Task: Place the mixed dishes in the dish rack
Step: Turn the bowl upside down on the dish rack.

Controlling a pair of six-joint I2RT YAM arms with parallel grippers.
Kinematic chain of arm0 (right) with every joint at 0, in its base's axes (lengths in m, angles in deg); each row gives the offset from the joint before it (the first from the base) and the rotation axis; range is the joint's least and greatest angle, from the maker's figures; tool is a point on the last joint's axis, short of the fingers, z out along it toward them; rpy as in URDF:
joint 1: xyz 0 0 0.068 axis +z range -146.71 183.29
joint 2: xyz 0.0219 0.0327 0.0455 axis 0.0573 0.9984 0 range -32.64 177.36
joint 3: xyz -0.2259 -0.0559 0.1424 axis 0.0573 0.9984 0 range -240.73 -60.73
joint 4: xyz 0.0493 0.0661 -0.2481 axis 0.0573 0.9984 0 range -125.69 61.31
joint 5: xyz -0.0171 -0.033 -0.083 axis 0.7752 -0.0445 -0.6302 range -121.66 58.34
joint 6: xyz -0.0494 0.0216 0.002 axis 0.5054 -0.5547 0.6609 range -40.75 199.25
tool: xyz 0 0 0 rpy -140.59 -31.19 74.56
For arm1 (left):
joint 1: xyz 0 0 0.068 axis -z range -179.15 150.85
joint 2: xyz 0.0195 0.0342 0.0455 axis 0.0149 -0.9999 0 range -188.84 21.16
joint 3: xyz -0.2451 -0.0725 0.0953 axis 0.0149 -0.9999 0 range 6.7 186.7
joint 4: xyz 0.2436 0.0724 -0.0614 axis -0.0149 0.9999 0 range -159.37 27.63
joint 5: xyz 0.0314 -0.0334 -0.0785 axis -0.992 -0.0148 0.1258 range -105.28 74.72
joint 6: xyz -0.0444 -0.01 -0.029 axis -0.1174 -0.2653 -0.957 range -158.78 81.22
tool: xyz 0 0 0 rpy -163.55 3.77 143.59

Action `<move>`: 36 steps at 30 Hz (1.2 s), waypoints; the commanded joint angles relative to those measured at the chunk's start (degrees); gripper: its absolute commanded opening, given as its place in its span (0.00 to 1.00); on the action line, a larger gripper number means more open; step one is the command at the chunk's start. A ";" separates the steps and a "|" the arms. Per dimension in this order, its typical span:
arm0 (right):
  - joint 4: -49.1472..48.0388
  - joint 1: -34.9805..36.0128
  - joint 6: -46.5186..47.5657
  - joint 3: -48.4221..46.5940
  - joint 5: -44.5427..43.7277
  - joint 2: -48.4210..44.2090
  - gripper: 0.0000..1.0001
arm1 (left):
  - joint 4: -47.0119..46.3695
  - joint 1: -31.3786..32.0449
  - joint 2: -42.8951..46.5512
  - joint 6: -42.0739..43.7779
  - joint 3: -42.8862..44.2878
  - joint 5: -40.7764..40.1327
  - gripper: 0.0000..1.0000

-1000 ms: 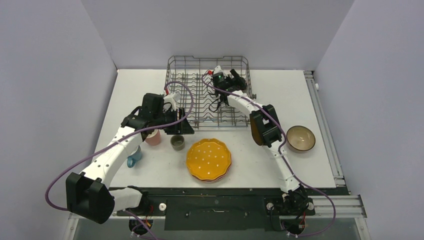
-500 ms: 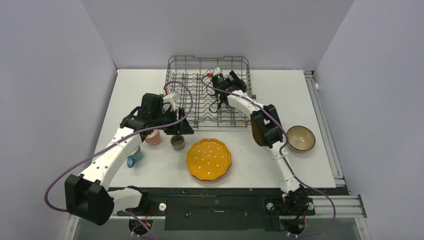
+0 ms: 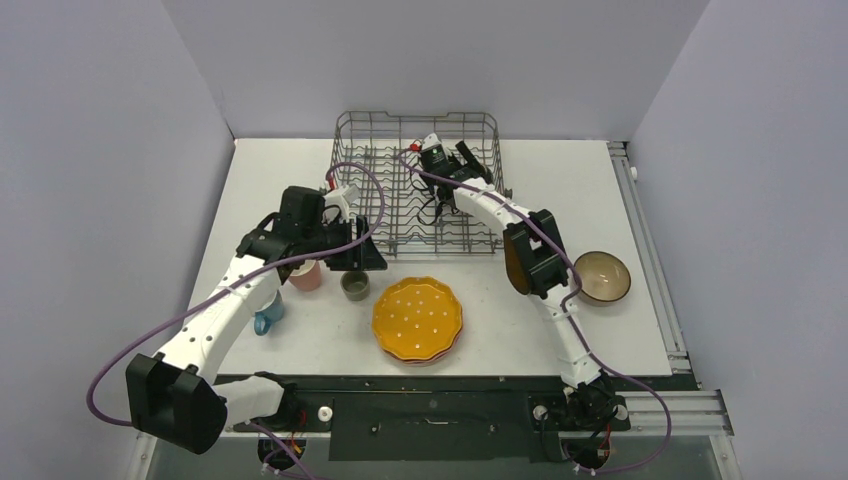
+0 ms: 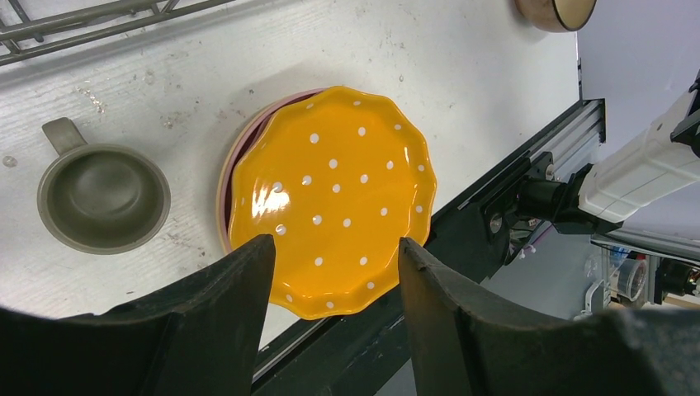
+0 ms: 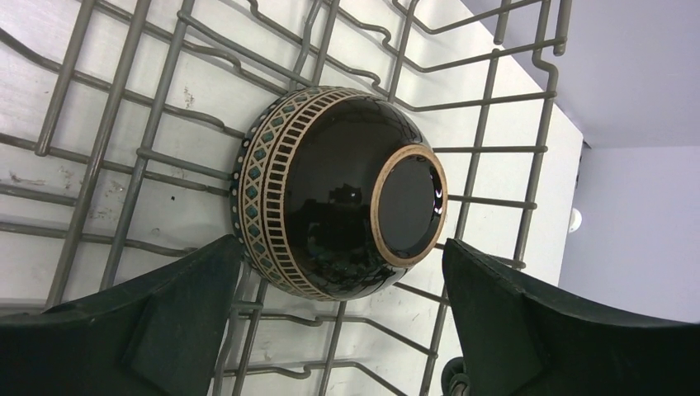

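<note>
The dish rack (image 3: pixel 345 130) stands at the back of the table. A dark brown bowl (image 5: pixel 347 194) with a patterned rim lies tilted on the rack wires (image 5: pixel 182 162). My right gripper (image 5: pixel 342 256) is open above it, a finger on each side and clear of it; in the top view (image 3: pixel 468 160) it hides the bowl. My left gripper (image 3: pixel 360 255) is open and empty above the grey-green cup (image 3: pixel 354 285). In the left wrist view my left gripper (image 4: pixel 334 247) frames the orange-yellow dotted plate (image 4: pixel 330 198), which lies on a pink plate (image 4: pixel 224 177).
A pink cup (image 3: pixel 306 275) and a blue mug (image 3: pixel 267 315) sit under the left arm. A terracotta bowl (image 3: pixel 601 277) sits at the right. The orange plate stack (image 3: pixel 417 318) lies near the table's front edge. The rack's near wall (image 4: pixel 82 16) is close behind the left gripper.
My right gripper has shifted slightly over the rack. My left arm has drifted a little left. The dishes on the table have not moved.
</note>
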 commanded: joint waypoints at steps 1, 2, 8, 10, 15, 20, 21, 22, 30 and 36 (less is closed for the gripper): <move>1.61 0.41 -2.52 -0.43 0.24 -6.27 0.87 | 0.89 -0.22 1.37 0.81 3.54 0.79 0.53; 1.65 0.62 -2.97 0.50 0.39 -7.29 0.87 | 1.06 -0.20 1.41 0.81 3.84 0.86 0.53; 0.45 1.20 -6.49 6.34 1.19 -13.81 0.86 | 2.10 -0.21 2.57 1.08 4.80 0.05 0.54; 0.23 1.45 -7.81 8.35 1.47 -16.38 0.86 | 2.41 -0.19 3.24 1.22 4.56 -0.38 0.54; 0.22 2.50 -11.13 15.16 0.84 -23.95 0.85 | 2.59 -0.22 4.97 1.28 3.65 -0.81 0.57; 0.12 2.92 -15.08 22.54 1.12 -31.38 0.84 | 1.45 -0.21 6.57 1.17 1.73 -1.05 0.64; 0.24 2.98 -15.71 24.50 1.06 -33.40 0.84 | 0.92 -0.22 7.10 1.12 1.10 -1.09 0.65; 0.41 3.09 -15.82 25.42 0.86 -34.46 0.84 | 0.60 -0.20 7.34 1.02 0.70 -1.19 0.68; 5.19 2.73 -22.89 35.41 -1.11 -48.38 0.84 | -2.86 -0.19 10.98 0.23 -4.11 -1.46 0.74; 11.61 0.81 -29.63 42.17 0.45 -57.45 0.81 | -4.48 -0.19 13.51 0.38 -6.53 -3.60 0.77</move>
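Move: The black bowl sits tilted in the rack right at my open right fingers, some 2 cm ahead and 2 cm lower. My next thing is the second bowl on the counter, roughly 24 cm back and 25 cm to the right, 4 cm lower. The rack's front right corner is about 16 cm back and 4 cm to the right. From my left hand the second bowl is about 8 cm ahead, 47 cm to the right and 16 cm down. I ease my wide-open right hand back off the black bowl, then lift it steeply out of the rack and draw it back, finally veering right towards the second bowl: about 17 cm back and 16 cm up, rolling some 25 degrees, left side rising. Meanwhile my left hand bobs up 3 cm, sinks again while drawing back slightly, and spreads its fingers wider. ##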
